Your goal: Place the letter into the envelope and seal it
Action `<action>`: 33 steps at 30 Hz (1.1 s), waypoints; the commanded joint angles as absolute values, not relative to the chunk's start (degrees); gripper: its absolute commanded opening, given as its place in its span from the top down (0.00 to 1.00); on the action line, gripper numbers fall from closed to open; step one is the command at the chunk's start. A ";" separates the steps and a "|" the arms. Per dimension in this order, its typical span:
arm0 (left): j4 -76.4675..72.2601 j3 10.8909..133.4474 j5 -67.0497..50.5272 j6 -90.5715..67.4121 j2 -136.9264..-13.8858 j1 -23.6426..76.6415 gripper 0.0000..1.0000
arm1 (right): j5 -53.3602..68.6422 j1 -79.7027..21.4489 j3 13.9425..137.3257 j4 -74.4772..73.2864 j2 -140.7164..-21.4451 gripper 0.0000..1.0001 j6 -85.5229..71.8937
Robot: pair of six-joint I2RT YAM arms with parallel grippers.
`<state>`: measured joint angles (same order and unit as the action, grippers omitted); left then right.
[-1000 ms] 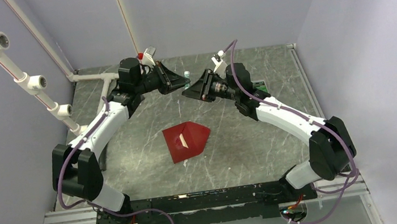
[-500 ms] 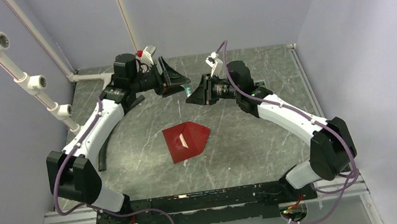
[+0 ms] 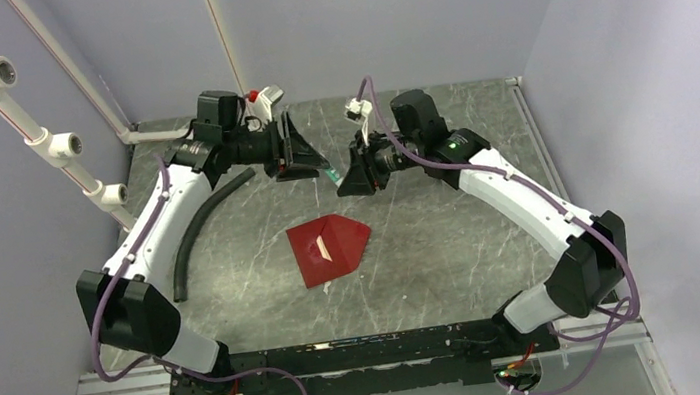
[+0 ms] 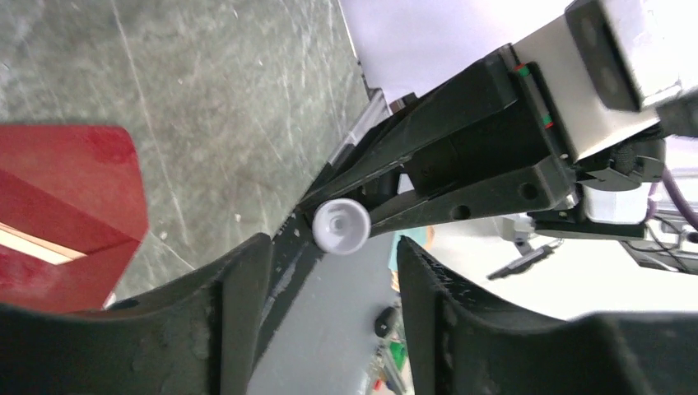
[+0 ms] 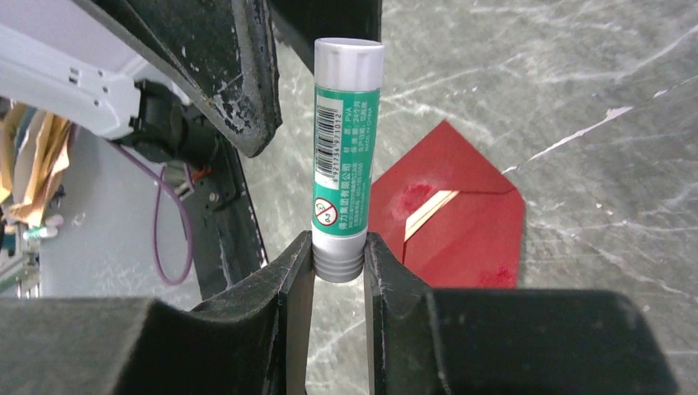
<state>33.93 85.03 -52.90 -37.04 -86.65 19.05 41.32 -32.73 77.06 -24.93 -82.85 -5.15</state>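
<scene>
The dark red envelope (image 3: 329,247) lies flat mid-table with its pointed flap folded over. A pale strip of the letter (image 3: 328,251) shows at the flap's edge. My right gripper (image 3: 344,180) hangs above and behind it, shut on the ribbed base of a green-and-white glue stick (image 5: 346,148) with its grey cap on. In the right wrist view that gripper (image 5: 338,262) has the envelope (image 5: 461,222) and the letter strip (image 5: 428,210) beyond it. My left gripper (image 3: 316,166) faces the stick's cap end, open and empty. In the left wrist view the left gripper (image 4: 333,276) sits just short of the white cap (image 4: 340,225).
A black hose (image 3: 203,221) curves along the table's left side under the left arm. White pipes (image 3: 47,144) run along the left wall. Purple walls close the table on three sides. The two grippers stand nearly tip to tip above the table's rear middle.
My left gripper has opened, come off the glue stick's cap end and moved slightly toward the table's front, uncovering more of the black hose. The right gripper, still holding the stick, has shifted slightly toward the table's front.
</scene>
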 commanded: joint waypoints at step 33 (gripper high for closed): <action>30.88 80.60 -58.99 -36.42 -89.87 23.82 0.98 | 45.59 -30.75 78.88 -30.31 -82.32 0.64 -5.05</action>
<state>38.83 81.45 -60.58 -31.62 -93.93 22.87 42.48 -34.35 81.95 -42.74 -89.01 4.60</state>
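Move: The glue stick's middle lies about 1 cm back, 1 cm to the right and 2 cm below the open left hand, with its free white end facing the gap between the fingers. The right hand already holds the other end; from it the middle is roughly 2 cm forward, 1 cm left and 2 cm up. The red envelope lies straight below the left hand, some 28 cm down and 2 cm to its left. Downward and somewhat back, both hands sink together towards the envelope, the left about 6 cm and the right about 5 cm. The left hand also edges right, tips down and turns clockwise, some 15 degrees in all, and its fingers close to pinch the free end of the glue stick. The right hand tilts similarly little and keeps its hold on the other end. ##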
